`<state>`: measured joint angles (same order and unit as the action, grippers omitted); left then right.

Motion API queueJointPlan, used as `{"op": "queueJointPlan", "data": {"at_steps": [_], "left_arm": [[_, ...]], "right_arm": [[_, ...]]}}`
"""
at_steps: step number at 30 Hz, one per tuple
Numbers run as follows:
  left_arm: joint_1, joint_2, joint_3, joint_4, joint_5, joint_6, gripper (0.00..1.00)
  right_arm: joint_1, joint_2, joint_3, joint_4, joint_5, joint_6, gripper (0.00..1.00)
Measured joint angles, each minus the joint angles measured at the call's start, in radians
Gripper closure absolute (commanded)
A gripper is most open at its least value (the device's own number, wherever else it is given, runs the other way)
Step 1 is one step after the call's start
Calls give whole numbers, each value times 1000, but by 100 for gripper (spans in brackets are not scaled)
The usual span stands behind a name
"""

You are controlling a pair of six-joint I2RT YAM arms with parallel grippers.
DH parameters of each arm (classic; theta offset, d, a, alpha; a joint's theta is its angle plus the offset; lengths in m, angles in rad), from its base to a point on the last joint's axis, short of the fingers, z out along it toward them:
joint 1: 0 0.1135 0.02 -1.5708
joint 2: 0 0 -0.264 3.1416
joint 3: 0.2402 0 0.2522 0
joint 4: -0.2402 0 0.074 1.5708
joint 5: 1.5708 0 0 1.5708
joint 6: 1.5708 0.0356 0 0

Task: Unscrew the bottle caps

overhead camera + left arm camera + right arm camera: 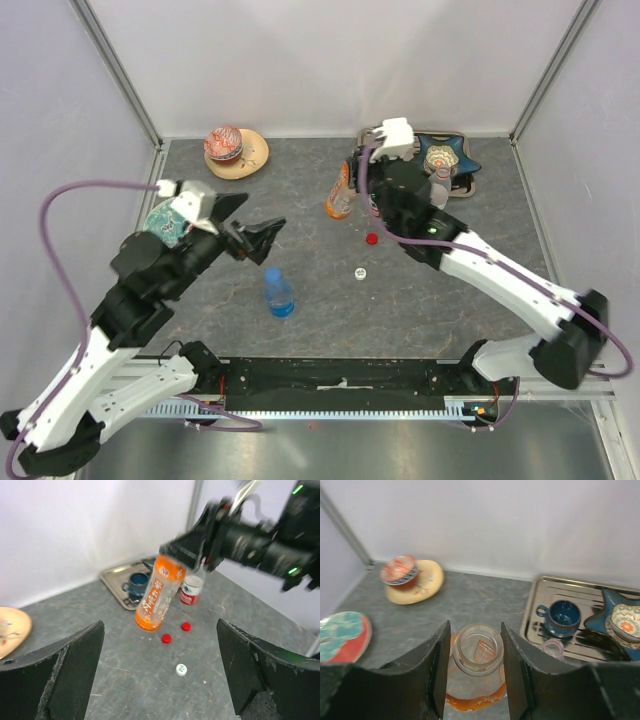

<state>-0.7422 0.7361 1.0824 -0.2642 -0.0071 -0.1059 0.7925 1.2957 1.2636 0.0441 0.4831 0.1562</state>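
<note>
My right gripper (pixel 475 632) is shut on the open neck of the orange bottle (pixel 476 652), which hangs tilted above the table (pixel 340 195) (pixel 159 592). Two red caps (pixel 166 638) (pixel 186 626) and a white cap (pixel 181 669) lie loose on the table; the top view shows one red cap (pixel 372 238) and the white cap (pixel 359 272). A blue-tinted bottle (pixel 279 294) stands upright with its blue cap (pixel 273 272) on. My left gripper (pixel 264 212) (pixel 160 630) is open, holds nothing, and hangs to the upper left of it. Behind the orange bottle stands an uncapped clear bottle with a red label (pixel 191 589).
A metal tray (pixel 540 605) at the back right holds a blue cup (pixel 561 617) and a blue star-shaped dish (pixel 620 620). At the back left a patterned bowl sits on a cream plate (pixel 250 155). A colourful plate (pixel 342 635) lies at the left, under my left arm.
</note>
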Motion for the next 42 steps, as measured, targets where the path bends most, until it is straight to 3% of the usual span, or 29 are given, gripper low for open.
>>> {"op": "queueJointPlan", "data": {"at_steps": [6,12,27,30,34,37,42], "left_arm": [[0,-186,-93,-15,-118,-1,1],[0,-196,-155,-60,-142,-1,0],[0,-138,-202,-69,-148,-1,0],[0,-134,-206,-68,-148,-1,0],[0,-134,-206,-57,-148,-1,1],[0,-134,-206,-54,-148,-1,0],[0,-134,-206,-51,-148,-1,0]], "right_arm": [[-2,272,-13,198,141,-115,100],[-5,446,17,280,194,-163,100],[-14,593,55,378,248,-211,100],[-17,598,64,376,249,-209,89],[-17,601,76,356,250,-204,64],[-17,601,84,337,252,-196,52],[-17,601,98,301,253,-179,47]]}}
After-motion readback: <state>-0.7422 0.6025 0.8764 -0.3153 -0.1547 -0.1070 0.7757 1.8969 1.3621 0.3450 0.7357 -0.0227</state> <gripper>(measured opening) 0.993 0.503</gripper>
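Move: The clear spot of table for the orange bottle held in your right gripper lies about 11 cm ahead, 4 cm left and some 32 cm below. The uncapped clear bottle stands 10 cm right of that spot, the blue mug 12 cm right and 9 cm beyond it, the nearer red cap 8 cm right and 7 cm short of it. The blue-capped bottle is almost under the left hand, some 2 cm left, its middle 26 cm below. Lower the gripped orange bottle to the table with your right hand, some 17 cm down and 11 cm forward, drifting slightly left; roll your hand's left side down about 20 degrees to stand the bottle upright and turn 15 degrees clockwise, fingers staying round the bottle. Meanwhile swing the open left gripper 4 cm left, then down about 7 cm towards the blue-capped bottle. ##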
